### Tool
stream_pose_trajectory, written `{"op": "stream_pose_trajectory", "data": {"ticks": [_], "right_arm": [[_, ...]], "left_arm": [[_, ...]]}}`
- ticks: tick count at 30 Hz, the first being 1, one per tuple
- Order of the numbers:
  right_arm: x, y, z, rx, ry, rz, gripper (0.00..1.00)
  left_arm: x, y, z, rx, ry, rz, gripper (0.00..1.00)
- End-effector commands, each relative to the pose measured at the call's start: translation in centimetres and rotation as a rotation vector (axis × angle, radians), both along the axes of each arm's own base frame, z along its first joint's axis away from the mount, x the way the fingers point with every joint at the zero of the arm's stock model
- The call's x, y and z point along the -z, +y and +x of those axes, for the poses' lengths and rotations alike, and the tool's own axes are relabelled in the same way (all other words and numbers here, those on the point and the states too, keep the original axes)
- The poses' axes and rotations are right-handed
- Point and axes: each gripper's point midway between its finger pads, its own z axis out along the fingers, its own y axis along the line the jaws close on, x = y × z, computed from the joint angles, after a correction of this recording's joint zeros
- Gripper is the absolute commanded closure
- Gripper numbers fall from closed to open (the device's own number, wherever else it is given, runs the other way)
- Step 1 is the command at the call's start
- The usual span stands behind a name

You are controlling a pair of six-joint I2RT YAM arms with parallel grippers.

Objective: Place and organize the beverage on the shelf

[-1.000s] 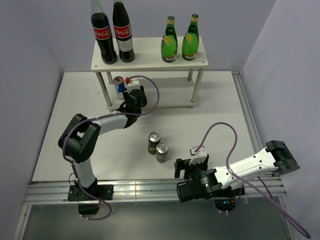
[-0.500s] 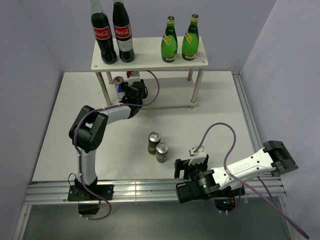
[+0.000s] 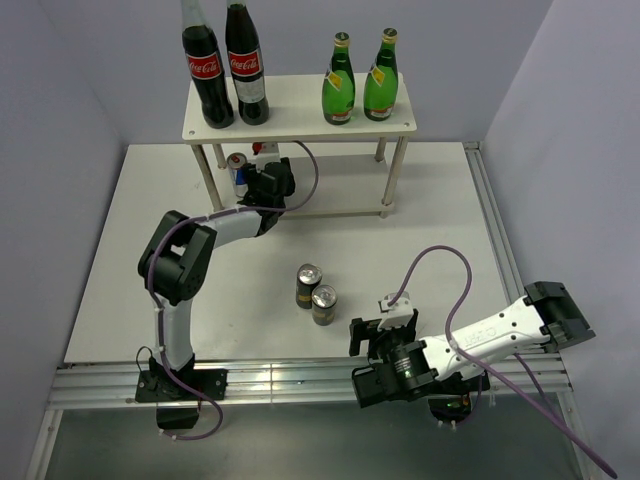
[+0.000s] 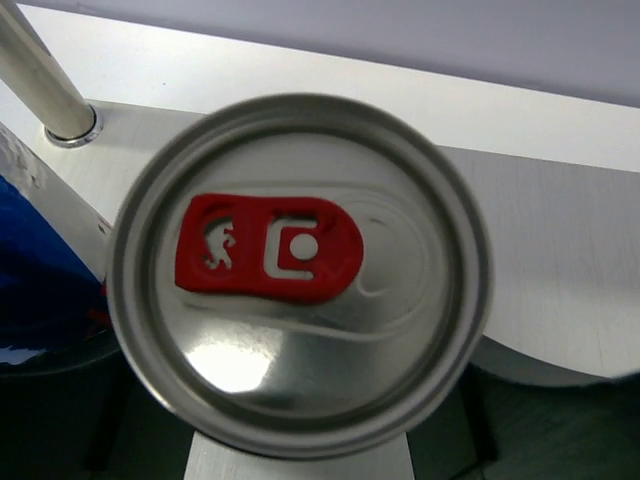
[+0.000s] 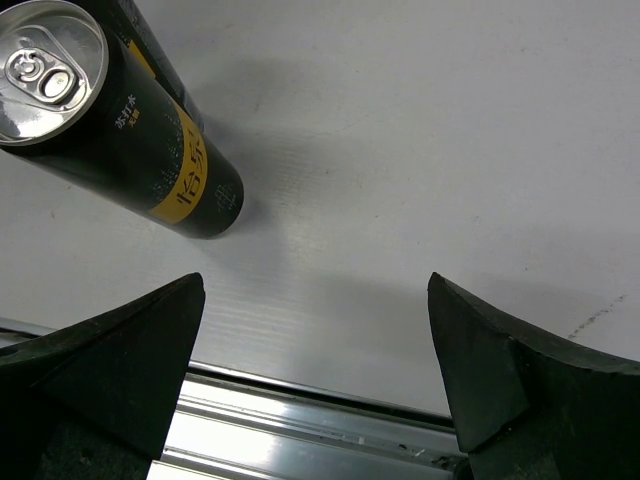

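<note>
The shelf [image 3: 300, 122] stands at the back with two green bottles [image 3: 338, 95] on its top board. My left gripper [image 3: 264, 172] reaches in under that board, at a slim silver-topped can with a red tab [image 4: 300, 270]. That can fills the left wrist view, upright over the lower board [image 4: 560, 250], and it hides the fingers. A second blue-and-silver can [image 3: 238, 170] stands just left of it. Two dark silver-topped cans [image 3: 308, 285] [image 3: 324, 304] stand mid-table. My right gripper [image 5: 315, 290] hangs open near the front rail, with one dark can [image 5: 130, 130] ahead to its left.
Two tall cola bottles [image 3: 207, 85] with red labels stand on the top board's left end. A shelf leg [image 4: 40, 80] rises close behind the red-tab can. A metal rail [image 3: 300, 378] runs along the table's near edge. Grey walls close in the back and sides.
My left arm has pushed forward with the red-tab can, in under the top board beside the other blue can. Over the last half second it has barely shifted. The right arm is still.
</note>
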Motion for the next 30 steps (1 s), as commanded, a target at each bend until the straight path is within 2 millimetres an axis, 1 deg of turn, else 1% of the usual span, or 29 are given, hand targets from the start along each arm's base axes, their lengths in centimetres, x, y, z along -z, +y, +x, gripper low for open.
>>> {"op": "stream_pose_trajectory", "data": {"ticks": [1,9,10,11,12,13,14,16,18,19,20,21,22,23,25,26,27,28,29,30], "right_arm": [[-1.7,1.0,0.2,0.011,-0.041,0.069,0.01],[-1.8,1.0,0.1,0.013,-0.048,0.064,0.01],[-1.8,1.0,0.1,0.013,-0.048,0.064,0.01],[-1.9,1.0,0.1,0.015,-0.049,0.068,0.01],[-1.8,0.9,0.1,0.017,-0.049,0.063,0.01],[-1.9,0.9,0.1,0.017,-0.051,0.063,0.01],[-1.9,1.0,0.1,0.018,-0.05,0.067,0.01],[-1.9,1.0,0.0,0.017,-0.055,0.064,0.0],[-1.9,0.9,0.0,0.016,-0.058,0.059,0.0],[-2.1,1.1,0.0,0.013,-0.059,0.061,0.0],[-2.0,1.1,-0.1,0.012,-0.061,0.055,0.0],[-1.9,1.1,-0.1,0.01,-0.063,0.047,0.0],[-2.0,1.2,-0.1,0.009,-0.065,0.046,0.0],[-2.1,1.2,-0.1,0.013,-0.065,0.05,0.0],[-2.2,1.4,-0.2,0.009,-0.067,0.041,0.0],[-2.2,1.5,-0.3,0.0,-0.07,0.026,0.0],[-2.3,1.9,-0.4,-0.007,-0.068,0.032,0.0],[-2.5,2.3,-0.6,-0.037,-0.078,0.0,0.0],[-2.7,2.8,-0.7,-0.058,-0.081,-0.003,0.0],[-2.9,4.4,-1.3,-0.078,-0.066,0.06,0.0]], "left_arm": [[-4.0,-0.1,0.5,-0.005,-0.098,-0.065,0.27],[-3.6,0.0,0.0,-0.001,-0.078,-0.068,0.22],[-4.1,0.1,-0.3,0.001,-0.083,-0.074,0.22],[-3.8,0.1,-0.7,0.003,-0.077,-0.075,0.2],[-3.9,0.2,-1.0,0.004,-0.077,-0.079,0.13],[-4.6,0.0,-1.5,0.008,-0.086,-0.085,0.11],[-4.3,0.2,-2.1,0.004,-0.074,-0.08,0.06],[-4.4,0.2,-3.3,0.001,-0.063,-0.081,0.01],[-4.4,-0.1,-4.3,0.01,-0.057,-0.087,0.01],[-5.1,-0.3,-5.0,0.009,-0.067,-0.094,0.01],[-4.6,-0.3,-5.8,0.016,-0.054,-0.093,0.01],[-4.6,-0.5,-6.3,0.024,-0.055,-0.099,0.01],[-5.4,-0.9,-7.0,0.039,-0.067,-0.111,0.01],[-4.9,-0.9,-7.7,0.044,-0.054,-0.104,0.01],[-5.3,-1.3,-8.8,0.06,-0.045,-0.123,0.01],[-4.8,-1.1,-9.4,0.062,-0.031,-0.12,0.01],[-4.8,-1.1,-9.9,0.056,-0.028,-0.127,0.01],[-5.4,-1.4,-11.0,0.069,-0.029,-0.129,0.01],[-4.8,-1.0,-11.9,0.056,-0.019,-0.111,0.01],[-6.0,-0.7,-12.8,0.051,-0.04,-0.129,0.01]]}}
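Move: The left hand's already loosening fingers straddle the Red Bull can on the lower shelf, its middle at the hand point or about 1 cm lower. The earlier Red Bull can stands some 7 cm to the left, level with it; the front left shelf post is about 11 cm left and 5 cm back. From the idle right hand, the straddled can lies roughly 41 cm ahead, 27 cm left, at about hand height. The left fingers open wide, then the hand backs out from the Red Bull can about 10 cm, rising 4. ##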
